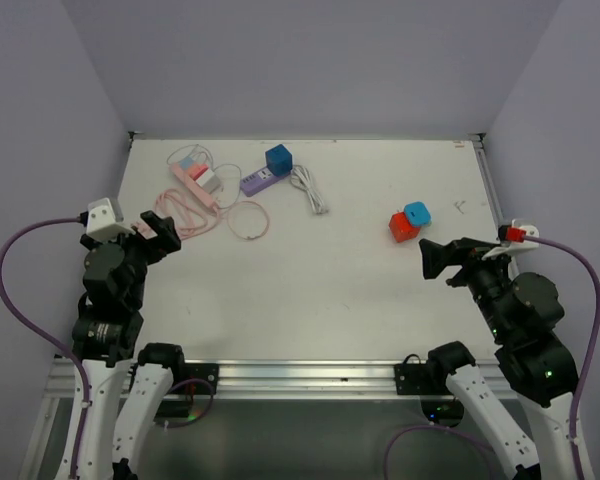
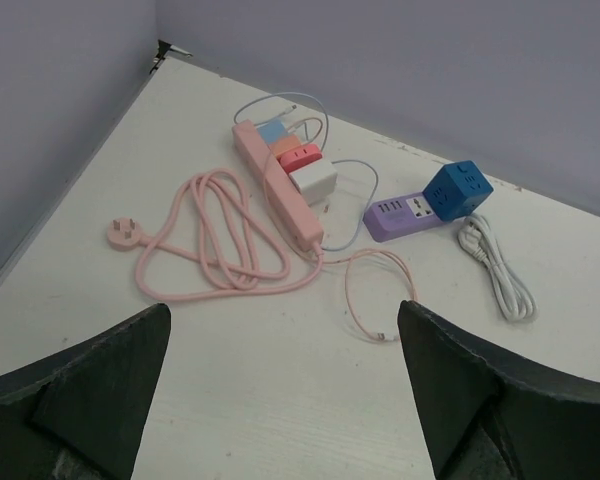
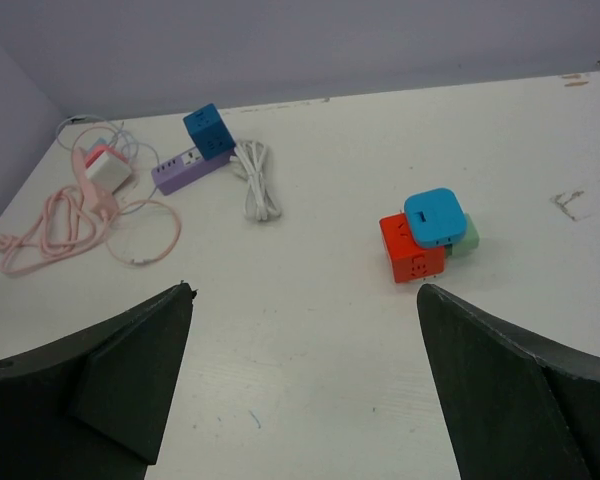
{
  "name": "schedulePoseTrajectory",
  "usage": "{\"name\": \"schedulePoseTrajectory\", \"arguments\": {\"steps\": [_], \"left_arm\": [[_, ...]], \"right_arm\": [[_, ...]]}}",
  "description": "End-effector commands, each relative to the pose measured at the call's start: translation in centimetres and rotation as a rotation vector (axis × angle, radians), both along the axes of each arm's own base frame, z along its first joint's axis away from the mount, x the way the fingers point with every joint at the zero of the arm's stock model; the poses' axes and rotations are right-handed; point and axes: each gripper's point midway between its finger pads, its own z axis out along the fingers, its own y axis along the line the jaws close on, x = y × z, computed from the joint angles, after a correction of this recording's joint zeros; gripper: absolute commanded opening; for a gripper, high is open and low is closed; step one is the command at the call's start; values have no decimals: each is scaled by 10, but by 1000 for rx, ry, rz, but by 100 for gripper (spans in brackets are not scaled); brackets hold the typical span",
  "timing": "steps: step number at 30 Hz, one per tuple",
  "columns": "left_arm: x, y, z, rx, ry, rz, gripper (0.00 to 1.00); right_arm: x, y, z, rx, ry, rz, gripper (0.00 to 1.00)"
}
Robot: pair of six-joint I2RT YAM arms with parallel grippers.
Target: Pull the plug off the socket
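A pink power strip [image 1: 195, 183] lies at the table's back left with a blue, an orange and a white plug [image 2: 313, 183] seated in it; it also shows in the left wrist view [image 2: 276, 195]. A purple strip [image 2: 400, 215] carries a blue cube [image 2: 457, 188]. At the right a red cube socket [image 1: 400, 229] has a blue plug [image 1: 417, 213] on top, also clear in the right wrist view [image 3: 435, 216]. My left gripper [image 1: 161, 229] [image 2: 283, 310] is open and empty, well short of the pink strip. My right gripper [image 1: 437, 261] [image 3: 305, 290] is open and empty, high above the table and still short of the red cube [image 3: 410, 255].
The pink strip's coiled cord [image 2: 220, 240] and a thin pink cable loop [image 2: 370, 290] lie in front of it. A bundled white cable [image 1: 310, 190] lies right of the purple strip. A green block [image 3: 467, 238] sits against the red cube. Walls close the back and sides.
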Motion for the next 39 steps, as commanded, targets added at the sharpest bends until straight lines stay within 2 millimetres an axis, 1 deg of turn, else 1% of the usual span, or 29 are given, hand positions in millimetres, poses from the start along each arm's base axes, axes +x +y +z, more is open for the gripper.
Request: {"name": "schedulePoseTrajectory", "arguments": {"steps": [1,5,11,14,15,17,19,20,22,23,24,25,26,27,28,29,30,31,32,33,34,35,36,37,39], "left_arm": [[3,0,-2,-18,-3,5,100],[6,-3,-6,-24,10,-8,100],[12,-11,-20,-17,54,-54,100],[15,-13,-28,-16,79,-68,99],[16,-13,-31,-16,89,-69,100],[19,-17,-37,-22,113,-87,100],[23,-23,-47,-25,145,-118,99],[24,-29,-52,-27,163,-156,100],[26,-35,-64,-35,200,-189,100],[26,-40,-72,-41,219,-214,100],[27,-42,-77,-46,234,-222,100],[29,-42,-79,-45,231,-222,100],[28,-49,-86,-57,245,-260,99],[29,-51,-90,-61,255,-270,100],[30,-53,-90,-65,252,-284,100],[31,-55,-93,-68,258,-292,100],[32,-56,-97,-68,273,-297,100],[33,-57,-99,-66,279,-309,100],[33,-57,-101,-63,287,-310,100],[34,-58,-105,-62,299,-315,100],[36,-58,-106,-53,300,-321,100],[36,-58,-108,-50,303,-324,100],[37,-58,-109,-48,304,-326,100],[38,-59,-108,-44,300,-331,100],[39,-60,-113,-40,309,-339,100]], "right_arm": [[2,5,-1,16,10,17,99],[7,8,-9,27,36,17,99],[15,16,-18,37,67,41,99],[21,13,-32,38,128,4,99],[24,8,-38,47,152,-42,99],[31,3,-52,71,205,-104,99],[36,4,-58,62,222,-105,99],[41,6,-63,57,233,-108,99],[48,3,-72,66,257,-151,99],[54,0,-80,63,286,-184,99],[56,-4,-85,64,302,-223,99],[60,-11,-88,76,314,-279,99],[66,-13,-97,67,348,-315,99],[68,-16,-102,72,370,-349,99],[72,-21,-105,87,387,-407,99],[76,-22,-109,86,406,-426,99],[84,-19,-122,62,459,-441,99],[89,-18,-121,73,471,-454,99],[94,-18,-125,72,490,-480,99],[101,-17,-141,49,550,-510,99],[106,-16,-139,75,560,-538,99],[111,-20,-143,68,573,-584,99],[115,-20,-146,78,587,-609,99],[122,-18,-153,99,623,-653,99],[129,-19,-156,119,630,-710,99]]}}
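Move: From the right hand, the blue plug lies about 22 cm ahead, 4 cm to its right and 27 cm below; the red socket touching it is some 19 cm ahead, 1 cm to the right, equally low. The white cable bundle is about 29 cm ahead and 24 cm left of that hand. From the left hand, the blue plug is roughly 17 cm ahead and 57 cm right. Open right hand tips and dives about 20 cm down-forward towards the blue plug; left sinks some 12 cm. ##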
